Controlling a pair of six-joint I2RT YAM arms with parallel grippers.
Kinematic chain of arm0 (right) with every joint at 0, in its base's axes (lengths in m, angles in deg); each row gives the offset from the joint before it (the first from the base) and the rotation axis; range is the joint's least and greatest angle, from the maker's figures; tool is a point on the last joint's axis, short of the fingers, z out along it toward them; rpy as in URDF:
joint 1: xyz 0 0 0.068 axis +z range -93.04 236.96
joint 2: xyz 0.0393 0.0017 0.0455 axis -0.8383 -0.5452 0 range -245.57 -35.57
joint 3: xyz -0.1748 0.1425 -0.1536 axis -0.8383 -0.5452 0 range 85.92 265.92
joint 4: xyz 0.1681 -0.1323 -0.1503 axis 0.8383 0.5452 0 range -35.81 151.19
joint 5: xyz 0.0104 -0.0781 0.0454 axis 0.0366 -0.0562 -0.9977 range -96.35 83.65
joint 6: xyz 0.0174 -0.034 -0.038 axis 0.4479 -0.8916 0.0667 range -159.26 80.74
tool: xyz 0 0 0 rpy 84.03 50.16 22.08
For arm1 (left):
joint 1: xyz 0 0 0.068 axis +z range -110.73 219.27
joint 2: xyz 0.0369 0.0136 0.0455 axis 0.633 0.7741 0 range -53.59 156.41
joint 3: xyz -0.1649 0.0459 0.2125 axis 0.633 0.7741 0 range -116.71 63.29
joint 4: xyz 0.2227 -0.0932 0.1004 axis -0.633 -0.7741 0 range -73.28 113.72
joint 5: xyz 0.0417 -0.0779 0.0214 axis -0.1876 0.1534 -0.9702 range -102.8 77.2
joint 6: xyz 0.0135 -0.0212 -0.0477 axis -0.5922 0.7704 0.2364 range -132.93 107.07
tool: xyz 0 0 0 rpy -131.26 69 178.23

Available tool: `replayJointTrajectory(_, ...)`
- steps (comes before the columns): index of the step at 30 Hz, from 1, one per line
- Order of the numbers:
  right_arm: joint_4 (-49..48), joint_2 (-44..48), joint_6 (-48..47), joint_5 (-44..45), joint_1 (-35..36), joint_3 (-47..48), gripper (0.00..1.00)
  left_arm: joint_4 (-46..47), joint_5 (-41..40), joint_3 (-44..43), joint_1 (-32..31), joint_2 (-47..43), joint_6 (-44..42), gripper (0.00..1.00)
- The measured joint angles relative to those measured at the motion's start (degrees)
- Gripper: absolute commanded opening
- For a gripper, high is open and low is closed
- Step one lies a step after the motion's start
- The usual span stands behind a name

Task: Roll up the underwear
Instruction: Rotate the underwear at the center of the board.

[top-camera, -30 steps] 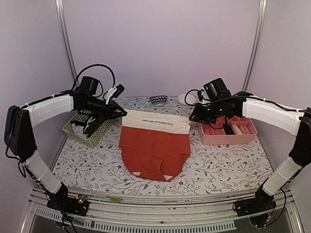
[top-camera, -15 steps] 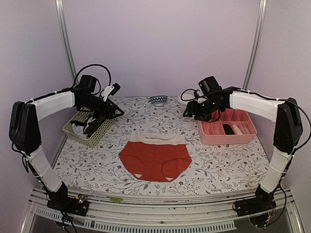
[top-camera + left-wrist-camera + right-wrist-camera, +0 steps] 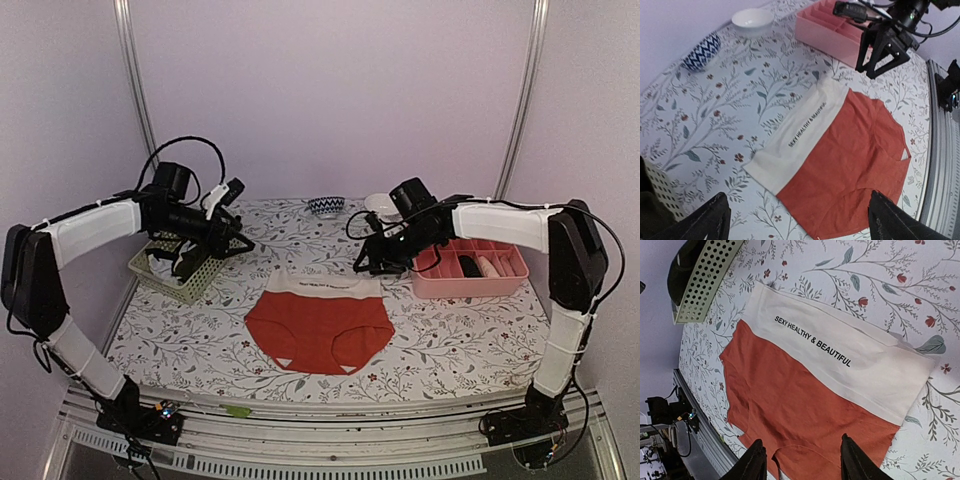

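Observation:
The red-orange underwear [image 3: 320, 328] with its cream-white waistband lies spread flat on the flowered table, waistband at the far side. My left gripper [image 3: 236, 243] hovers open above and left of the waistband's left corner, holding nothing. In the left wrist view the underwear [image 3: 850, 150] lies below the wide-apart left gripper [image 3: 799, 200]. My right gripper [image 3: 368, 263] is open just above the waistband's right corner. Under the right gripper [image 3: 802, 452] the underwear [image 3: 805, 390] shows its printed waistband. A black underwear [image 3: 684, 262] sits in the basket.
A pale green perforated basket [image 3: 160, 268] stands at the left, under the left arm. A pink divided tray [image 3: 495, 283] stands at the right. A blue patterned bowl [image 3: 326, 207] and a white bowl [image 3: 378, 203] sit at the back.
Both grippers opened and let go of the waistband they held stretched in the air. The underwear dropped flat onto the table. The right gripper moved left and down towards it.

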Motion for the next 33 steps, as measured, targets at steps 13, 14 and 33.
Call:
replayJointTrajectory(13,0.33,-13.40,-1.42,0.48,0.55,4.09,0.22,-4.59,-8.15,6.05,-11.34,12.41,-5.49,0.43)
replayJointTrajectory(14,0.57,-13.60,-1.42,0.96,0.35,4.09,0.21,-4.61,-8.85,6.01,-11.34,13.77,-5.44,0.42)
replayJointTrajectory(33,2.62,-8.74,-0.63,5.29,0.02,-5.25,0.13,-3.32,-23.91,-3.17,-9.35,25.53,-4.83,0.29)
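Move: The underwear lies flat with its waistband away from the robot. Its middle is about 20 cm below the left hand, 12 cm to the right and 7 cm back. From the right hand its middle is some 12 cm below, 7 cm to the left and 6 cm back. The beige basket stands about 13 cm left of the left hand and 7 cm ahead; the pink box is about 20 cm right of the right hand and 6 cm ahead. The left hand drops some 20 cm, drawing back and a little right onto the red cloth by the left edge below the waistband, then sweeps about 6 cm forward along the table, its fingers narrowing and tipping roughly 30 degrees steeper. The right hand sinks 11 cm onto the right side just below the waistband, its fingers closing most of the way, slides right and finally eases back towards the robot, so that the two hands turn the cloth clockwise between them. ##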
